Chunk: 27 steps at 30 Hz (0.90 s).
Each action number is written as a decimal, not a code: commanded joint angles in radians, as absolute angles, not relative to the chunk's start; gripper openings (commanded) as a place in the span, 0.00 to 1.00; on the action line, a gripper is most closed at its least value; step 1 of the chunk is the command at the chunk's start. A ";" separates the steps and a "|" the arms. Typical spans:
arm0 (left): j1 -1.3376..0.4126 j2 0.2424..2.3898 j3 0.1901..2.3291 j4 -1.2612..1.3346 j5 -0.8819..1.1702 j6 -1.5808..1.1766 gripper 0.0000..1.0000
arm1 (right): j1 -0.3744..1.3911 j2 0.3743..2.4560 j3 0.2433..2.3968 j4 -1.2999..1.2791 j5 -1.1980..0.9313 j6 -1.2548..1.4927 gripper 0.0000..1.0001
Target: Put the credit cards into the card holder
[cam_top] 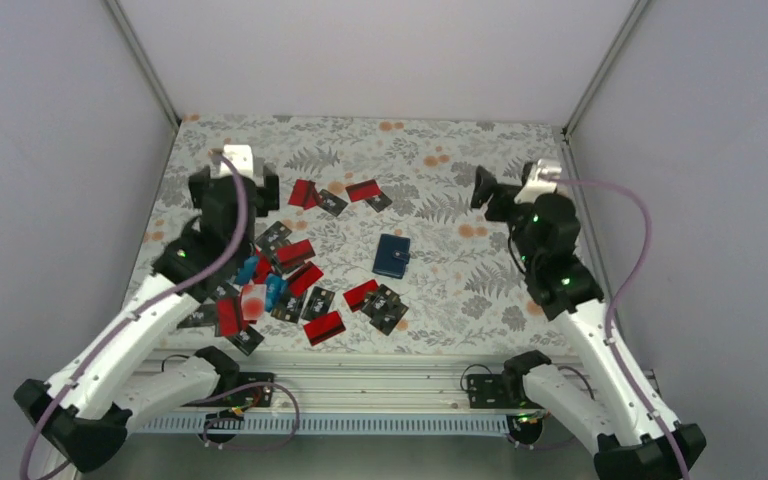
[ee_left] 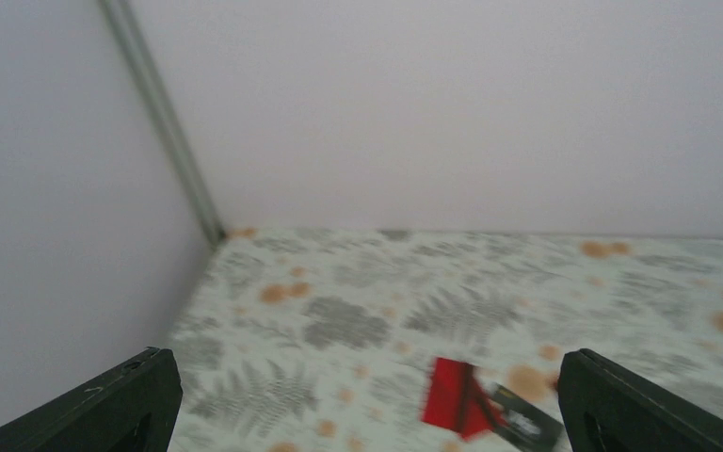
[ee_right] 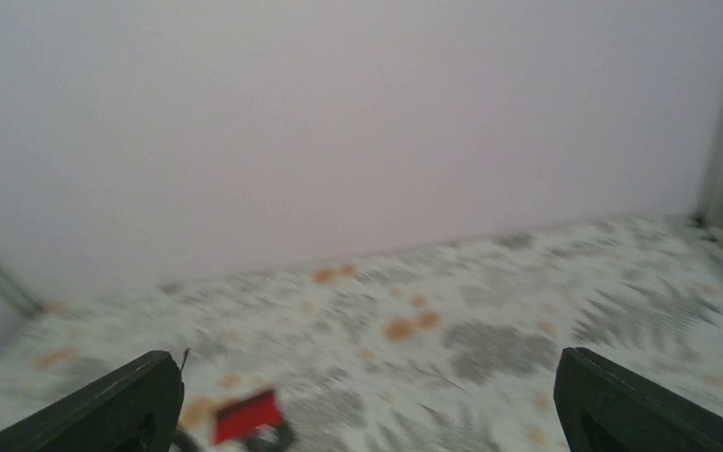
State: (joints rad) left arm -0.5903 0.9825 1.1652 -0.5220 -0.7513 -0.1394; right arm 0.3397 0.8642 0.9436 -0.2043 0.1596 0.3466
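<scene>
The dark blue card holder (cam_top: 392, 256) lies closed on the patterned table, right of centre. Several credit cards, mostly red with a black end, are scattered to its left and in front, such as one red card (cam_top: 325, 328), a pair further back (cam_top: 303, 193) and another (cam_top: 364, 190). My left gripper (cam_top: 235, 187) hovers open over the back left of the table, and a red card (ee_left: 457, 400) shows low between its fingers (ee_left: 132, 405). My right gripper (cam_top: 518, 192) is open at the back right, away from the holder. A red card (ee_right: 245, 414) shows blurred at lower left in its view.
Grey walls close in the table on the left, back and right, with metal corner posts (cam_top: 145, 60). A few teal and blue cards (cam_top: 272, 288) lie in the pile under the left arm. Bare patterned cloth (cam_top: 460, 300) lies between the holder and the right arm.
</scene>
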 commanded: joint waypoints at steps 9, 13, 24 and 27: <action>-0.264 0.881 0.442 0.299 -0.350 0.033 1.00 | 0.257 1.026 0.579 0.185 0.382 0.108 1.00; -0.170 0.981 0.371 0.428 -0.310 0.008 1.00 | 0.212 1.108 0.496 0.353 0.347 0.051 1.00; -0.073 1.296 0.215 0.966 -0.210 0.043 1.00 | 0.067 1.368 0.355 0.833 0.040 0.026 1.00; -0.065 1.391 0.277 1.003 -0.166 0.112 1.00 | 0.045 1.409 0.361 0.917 0.001 -0.002 1.00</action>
State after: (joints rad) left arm -0.0818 1.3029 0.2192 0.7841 -0.2707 0.0628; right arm 0.0731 1.3762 0.3511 0.6689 0.0895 0.0448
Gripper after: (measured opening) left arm 0.998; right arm 0.998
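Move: The closed card holder lies some 30 cm to the left hand's right and about 1 cm farther out, roughly 35 cm below it. From the right hand it is about 20 cm to the left, level with it fore and aft, and as far below. On the table under the left hand, a dark card lies about 6 cm ahead and 1 cm to its right, and a red card pair 16 cm ahead and 8 cm to its right. The card holder is left alone on the table while both empty hands sink about 25 cm on either side of it, fingers still wide open. The left hand also drifts outward to the left and keeps its attitude; the right eases outward to the right and forward, rolling its left side down some 20 degrees and tipping slightly downward. Neither touches a card. ##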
